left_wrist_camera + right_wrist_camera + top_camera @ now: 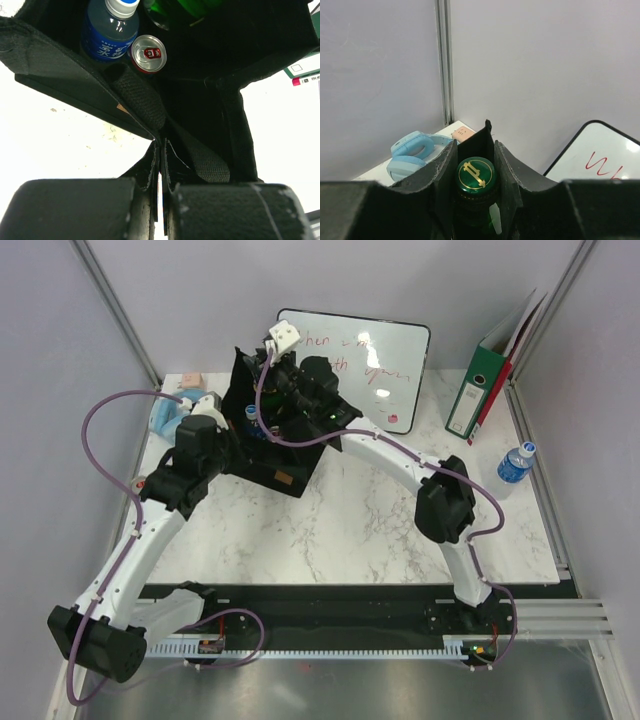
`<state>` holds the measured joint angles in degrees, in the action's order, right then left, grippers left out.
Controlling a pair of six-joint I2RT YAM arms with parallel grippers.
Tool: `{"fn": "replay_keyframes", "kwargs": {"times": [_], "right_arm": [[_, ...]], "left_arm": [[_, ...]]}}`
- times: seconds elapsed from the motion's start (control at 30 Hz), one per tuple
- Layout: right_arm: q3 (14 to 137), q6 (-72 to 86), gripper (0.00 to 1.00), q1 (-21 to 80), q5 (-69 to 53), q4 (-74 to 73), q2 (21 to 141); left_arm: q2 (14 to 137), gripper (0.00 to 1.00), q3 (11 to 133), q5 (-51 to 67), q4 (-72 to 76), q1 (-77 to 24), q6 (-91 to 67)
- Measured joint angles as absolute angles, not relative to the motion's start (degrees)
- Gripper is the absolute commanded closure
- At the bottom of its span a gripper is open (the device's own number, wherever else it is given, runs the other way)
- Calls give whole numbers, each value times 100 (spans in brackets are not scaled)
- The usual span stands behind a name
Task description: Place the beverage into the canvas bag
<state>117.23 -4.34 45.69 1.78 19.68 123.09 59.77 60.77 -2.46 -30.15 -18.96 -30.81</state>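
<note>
The black canvas bag [283, 452] stands at the table's back left, its tan label [285, 478] facing the near side. My left gripper [161, 150] is shut on the bag's near rim [150, 127] and holds the mouth open. Inside the bag are a blue-labelled water bottle [111, 35] and a red can [148, 52]. My right gripper [475, 150] is shut on the neck of a green glass bottle with a gold-marked cap [475, 175]. It holds the bottle tilted over the bag's mouth [292, 400]. The bottle's lower part [175, 10] shows in the bag's opening.
A whiteboard [370, 355] lies behind the bag. A green binder [485, 385] leans at the back right. Another water bottle [515, 465] stands near the right edge. Blue headphones [165, 415] and a pink block [463, 133] lie left of the bag.
</note>
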Motion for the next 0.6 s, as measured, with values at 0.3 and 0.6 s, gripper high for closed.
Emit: {"fn": "replay_keyframes", "kwargs": {"times": [0.3,0.6], "right_arm": [[11858,-543,100,4517,134,2220,12919],[11483,-537,100,4477,62,2912,13013]], "left_arm": [[5935,98,6045,-244,-3028,-1896,-3081],[5850,98,5970,-244,-3030,-1892,-3081]]}}
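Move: The right hand grips the green bottle by its neck; the canvas bag's middle lies about 25 cm below it and some 6 cm back. Inside the bag, the water bottle stands roughly 6 cm back and 4 cm left of the hand, the can 9 cm back and straight below sideways. From the left hand, pinching the rim, the bag's middle is about 8 cm ahead, 8 cm right and 12 cm down. The right hand, keeping its grip, lowers the green bottle about 6 cm into the bag, easing slightly forward. ##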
